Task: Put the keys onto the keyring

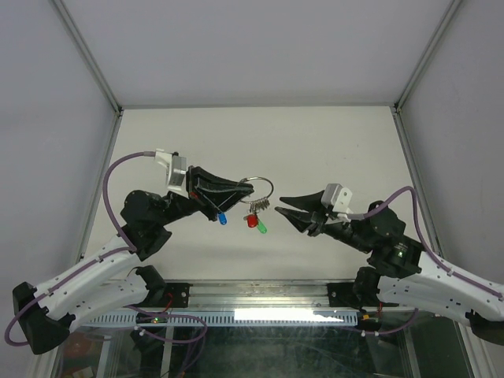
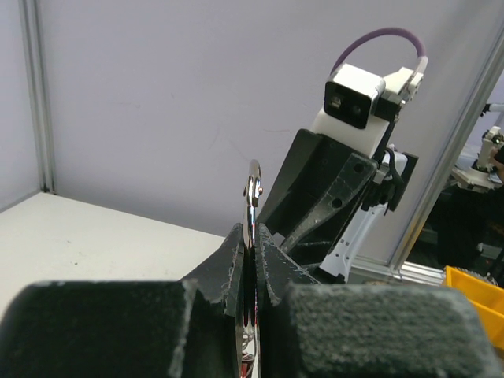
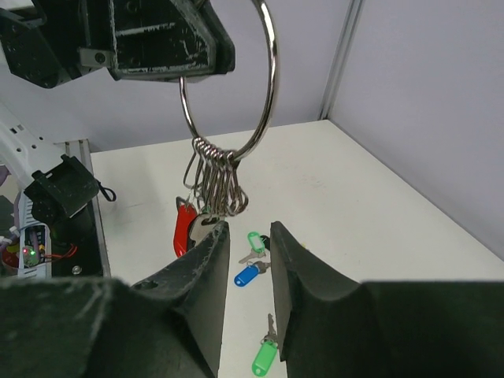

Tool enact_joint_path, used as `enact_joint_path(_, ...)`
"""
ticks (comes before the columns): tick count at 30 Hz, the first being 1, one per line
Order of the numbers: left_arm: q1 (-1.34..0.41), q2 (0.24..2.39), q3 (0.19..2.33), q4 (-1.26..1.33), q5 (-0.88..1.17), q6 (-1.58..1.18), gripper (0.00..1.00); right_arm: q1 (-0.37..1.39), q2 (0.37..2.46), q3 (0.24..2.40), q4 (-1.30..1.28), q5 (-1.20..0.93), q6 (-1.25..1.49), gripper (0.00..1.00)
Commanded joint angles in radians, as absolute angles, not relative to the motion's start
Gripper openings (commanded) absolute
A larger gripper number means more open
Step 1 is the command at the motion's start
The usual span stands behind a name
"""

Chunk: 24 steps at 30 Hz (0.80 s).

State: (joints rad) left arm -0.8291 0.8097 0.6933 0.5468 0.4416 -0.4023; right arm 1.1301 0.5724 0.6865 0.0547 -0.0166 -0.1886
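My left gripper [image 1: 242,187] is shut on the keyring [image 1: 261,187], a thin silver ring held up above the table. In the left wrist view the keyring [image 2: 253,189] stands edge-on between the closed fingers. A bunch of small rings [image 3: 217,186] and a red-capped key [image 3: 183,228] hang from the keyring [image 3: 270,87]. My right gripper [image 3: 248,230] is open just below and beside that bunch, with nothing between its fingers. On the table under it lie loose keys: a blue-capped one [image 3: 247,275] and two green-capped ones [image 3: 253,239] [image 3: 265,358]. From above, my right gripper [image 1: 279,203] points at the hanging keys [image 1: 255,223].
The white table [image 1: 331,142] is closed in by grey walls and metal frame posts [image 1: 417,71]. The right arm's wrist camera [image 2: 354,96] faces my left gripper closely. A yellow bin [image 2: 472,285] sits beyond the table's side.
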Motion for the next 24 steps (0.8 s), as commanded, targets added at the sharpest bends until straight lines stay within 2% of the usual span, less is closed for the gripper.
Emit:
enact_joint_path(1, -0.820, 0.779, 0.722, 0.598, 0.378, -0.391, 0.00, 1.131, 0.594, 0.720, 0.064, -0.065, -0.164, 0.29)
enact_joint_path(10, -0.819, 0.773, 0.722, 0.601, 0.353, -0.392, 0.00, 1.132, 0.684, 0.708, 0.179, -0.132, -0.114, 0.23)
enact_joint_path(24, -0.819, 0.776, 0.724, 0.610, 0.347, -0.387, 0.00, 1.167, 0.745, 0.661, 0.320, -0.022, -0.083, 0.08)
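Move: The right hand's half-open fingers point at the clips hanging from the keyring, about 5 cm to its left, level with it front to back and in height. The ring's loop stands some 5 cm left, 3 cm ahead and 3 cm up; the red key hangs about 6 cm left, 3 cm back and 3 cm below. From the left hand, which already holds the ring, the clips lie about 2 cm right, 3 cm back and 4 cm below. Right hand goes about 4 cm left and dips to the clips, nearly shutting; left keeps pinching the ring. ##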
